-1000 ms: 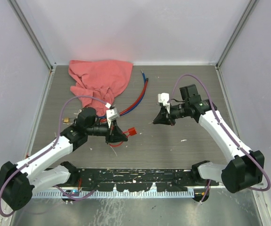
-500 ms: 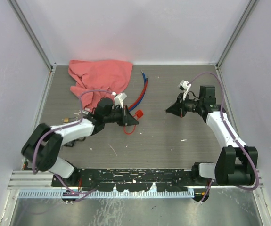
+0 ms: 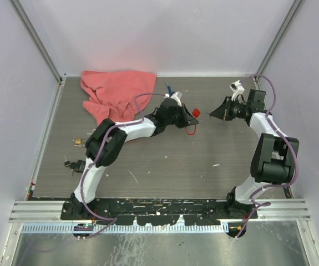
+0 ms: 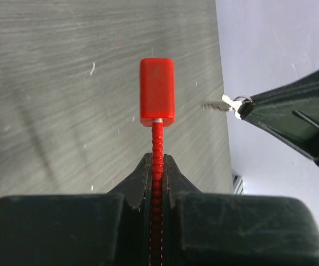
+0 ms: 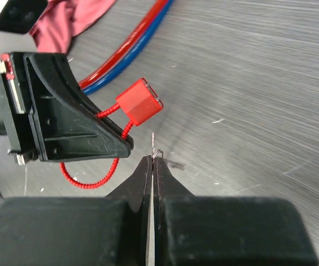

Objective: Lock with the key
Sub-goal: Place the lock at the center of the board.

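The red lock (image 4: 157, 91) is a small red block on a ribbed red cable (image 4: 157, 138). My left gripper (image 4: 157, 158) is shut on that cable just behind the block and holds it above the table. In the top view the lock (image 3: 195, 113) hangs at the back centre, just ahead of the left gripper (image 3: 186, 114). My right gripper (image 5: 152, 160) is shut on the small silver key (image 5: 153, 145), blade pointing at the lock (image 5: 140, 102). A short gap separates key (image 4: 220, 105) and lock. The right gripper (image 3: 213, 114) faces the left one.
A pink cloth (image 3: 117, 91) lies at the back left. Red and blue cables (image 5: 131, 44) run on the table behind the left gripper. Small brass and black items (image 3: 79, 142) lie near the left edge. Walls enclose the table on three sides.
Both arms swung toward the back of the table. The left carried the red lock from the middle left to the back centre. The right moved back and right with the key.
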You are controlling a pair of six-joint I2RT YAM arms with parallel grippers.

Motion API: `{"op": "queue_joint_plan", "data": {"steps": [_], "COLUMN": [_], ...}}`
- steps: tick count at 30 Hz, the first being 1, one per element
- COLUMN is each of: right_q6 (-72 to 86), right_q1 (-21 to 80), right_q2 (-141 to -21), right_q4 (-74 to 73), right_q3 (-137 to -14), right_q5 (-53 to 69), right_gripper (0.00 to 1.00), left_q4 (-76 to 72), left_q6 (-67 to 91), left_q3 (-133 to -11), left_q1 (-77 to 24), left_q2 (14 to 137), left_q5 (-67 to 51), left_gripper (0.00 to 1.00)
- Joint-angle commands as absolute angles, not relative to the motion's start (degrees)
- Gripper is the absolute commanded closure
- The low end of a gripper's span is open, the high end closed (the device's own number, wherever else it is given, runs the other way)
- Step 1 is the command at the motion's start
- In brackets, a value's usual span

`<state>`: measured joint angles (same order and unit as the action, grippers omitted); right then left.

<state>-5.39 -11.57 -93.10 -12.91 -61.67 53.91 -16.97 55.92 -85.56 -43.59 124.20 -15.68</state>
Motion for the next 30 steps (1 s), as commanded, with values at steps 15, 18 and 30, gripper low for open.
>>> {"op": "queue_joint_plan", "data": {"steps": [15,18,30], "right_q6": [11.92,10.99,1.68], "right_q1": [-12.24,-11.51,-10.93], "right_q2": [-109.11,-110.68,-103.63], "right_q4": [-0.92,-1.4,-5.72], "right_q3": [-70.35,-70.77,-70.67], "right_q5": [39.19,39.2,38.21], "right_gripper": [0.92,0.89,0.65], "left_q4": [7.8,9.91,13.47], "left_q6": [61.53,58.99,36.57], "left_q3": [-131.51,-137.14,-130.58], "left_q1": [-45.39,-45.46,-47.41], "left_q2": [150.41,153.17,140.72], "left_q5": [0.52,2.07,14.79], "left_gripper": [0.96,0.82,0.44]}}
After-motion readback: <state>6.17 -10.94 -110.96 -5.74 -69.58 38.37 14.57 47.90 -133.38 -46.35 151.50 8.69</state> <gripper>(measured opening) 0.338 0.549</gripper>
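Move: The left gripper holds the red lock by its cable; its open spot on the board lies about 12 cm ahead of that gripper, 6 cm right and 8 cm down. From there the keys' spot is some 6 cm nearer and 4 cm to the right. From the right gripper, holding the keys, their spot is about 8 cm ahead, 2 cm right and 10 cm below, and the lock's 14 cm ahead, 3 cm left. The red-and-blue cables' nearest bend lies 10 cm ahead and 13 cm left of the left gripper. Bring the left gripper forward about 10 cm, down and rightward onto the bare board, turning it counter-clockwise, then open the fingers about halfway to let go of the lock's cable, easing back left. Together with it, lower the right gripper about 8 cm while reaching forward nearly as far and slightly right, turning clockwise and tipping down, and part its fingers to release the keys. ##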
